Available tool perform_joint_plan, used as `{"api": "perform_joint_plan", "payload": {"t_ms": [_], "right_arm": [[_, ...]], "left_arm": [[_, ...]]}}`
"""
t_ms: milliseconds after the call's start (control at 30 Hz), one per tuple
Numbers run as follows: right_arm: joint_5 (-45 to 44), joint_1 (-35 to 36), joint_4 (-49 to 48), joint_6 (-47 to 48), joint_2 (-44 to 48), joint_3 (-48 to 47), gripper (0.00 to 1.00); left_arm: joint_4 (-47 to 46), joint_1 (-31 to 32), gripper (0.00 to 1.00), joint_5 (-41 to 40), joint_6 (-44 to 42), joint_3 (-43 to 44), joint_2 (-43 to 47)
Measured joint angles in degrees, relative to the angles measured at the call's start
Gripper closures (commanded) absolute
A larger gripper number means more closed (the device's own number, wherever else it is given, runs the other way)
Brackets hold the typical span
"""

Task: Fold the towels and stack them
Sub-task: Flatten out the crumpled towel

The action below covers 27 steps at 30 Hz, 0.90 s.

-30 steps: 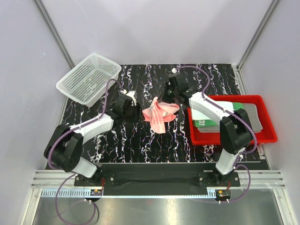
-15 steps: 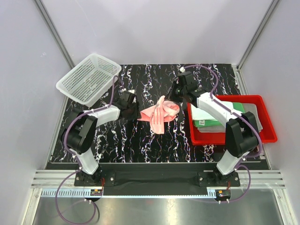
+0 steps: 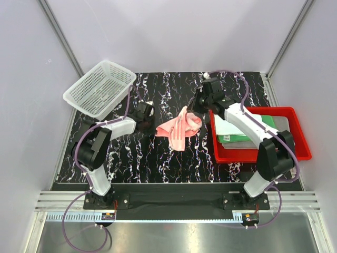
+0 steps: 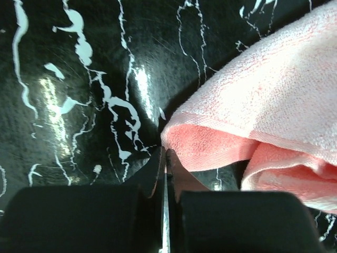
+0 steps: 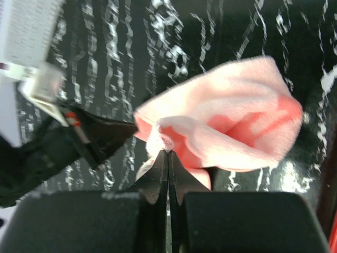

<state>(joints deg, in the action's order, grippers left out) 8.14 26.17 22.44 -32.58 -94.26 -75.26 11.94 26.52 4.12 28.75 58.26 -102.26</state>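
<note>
A pink towel (image 3: 180,127) lies bunched at the table's middle, stretched between both grippers. My left gripper (image 3: 154,128) is shut at the towel's left corner. In the left wrist view its tips (image 4: 165,153) meet right at the corner of the pink towel (image 4: 253,100). My right gripper (image 3: 194,114) is shut on the towel's right side. The right wrist view shows it (image 5: 168,153) pinching a fold of the pink towel (image 5: 237,116), held well above the table. Green (image 3: 269,120), white (image 3: 231,126) and grey (image 3: 288,129) towels lie stacked in the red tray.
The red tray (image 3: 263,156) sits at the right, close beside the right arm. A white mesh basket (image 3: 100,87) stands tilted at the back left. The left gripper's black body (image 5: 100,137) shows in the right wrist view, close to the towel.
My left gripper was open beside the towel and has shut at its corner. The right gripper has shifted slightly right and back with the towel, spreading it a little.
</note>
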Motion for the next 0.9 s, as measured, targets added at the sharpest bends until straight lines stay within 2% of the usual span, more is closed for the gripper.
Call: {"api": "perform_joint_plan", "payload": {"t_ms": [133, 233, 267, 333, 367, 400, 467, 533, 633, 767, 900], "right_arm": [[0.6, -1.1, -0.3, -0.6, -0.4, -6.4, 1.0], [1.1, -3.3, -1.5, -2.1, -6.2, -18.7, 1.0], [1.4, -4.2, -2.7, -2.6, -9.9, -24.3, 0.96], [1.8, -5.8, -4.2, -3.9, -18.4, -36.4, 0.79], [2.3, -6.4, -3.8, -4.3, -23.2, -42.7, 0.65], [2.9, -6.9, -3.0, -4.5, -28.4, -49.5, 0.57], [4.2, -7.6, 1.1, -3.9, -38.2, -61.5, 0.48], [5.4, -7.9, 5.9, -2.1, -44.3, -67.1, 0.48], [5.9, -7.7, 12.7, 1.0, -45.0, -62.1, 0.5], [4.0, -7.2, 16.5, 4.7, -37.9, -44.3, 0.47], [0.4, -4.8, 20.3, 9.1, -31.8, -36.9, 0.46]], "left_arm": [[0.4, 0.0, 1.0, 1.3, 0.0, -0.6, 0.7], [3.1, 0.0, 1.0, 1.7, 0.0, -0.8, 1.7], [3.9, 0.0, 1.0, 1.7, 0.0, -0.8, 2.0], [5.4, 0.0, 1.0, 1.7, 0.0, -1.0, 2.8], [6.0, 0.0, 1.0, 1.6, 0.0, -1.2, 3.3], [6.5, 0.0, 1.0, 1.6, 0.1, -1.6, 3.8], [7.4, 0.0, 1.0, 1.5, 0.3, -2.2, 4.8], [8.2, -0.2, 1.0, 1.4, 0.5, -3.0, 5.8], [8.9, -0.9, 1.0, 1.3, 1.1, -3.8, 6.8], [9.4, -2.3, 1.0, 1.2, 1.6, -4.2, 7.9], [9.3, -2.7, 1.0, 1.4, 1.9, -4.5, 9.0]]}}
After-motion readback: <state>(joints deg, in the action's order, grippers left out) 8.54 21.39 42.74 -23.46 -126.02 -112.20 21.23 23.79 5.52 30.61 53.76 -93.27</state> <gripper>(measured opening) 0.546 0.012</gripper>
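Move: From the right hand, which holds the crumpled towel up, its bundle lies roughly 2 cm back, 5 cm to the left and 13 cm below. The bare table it flings towards centres some 20 cm ahead, 8 cm left and 16 cm down; the red bin's middle is about 32 cm right, 2 cm back and 13 cm down. The left hand pinches the near-left corner low at the table, the bundle about 2 cm ahead and 10 cm right of it, 2 cm up. Flinging the towel's raised end forward, the right hand sweeps fast some 22 cm out and 13 cm up, tipping its fingers forward and opening to let go, then comes down about 20 cm and back 13 cm, open, beside the towel's right edge. The left hand keeps its pinch on the near-left corner, drawing it slowly about 4 cm back and 3 cm left, rising slightly. ##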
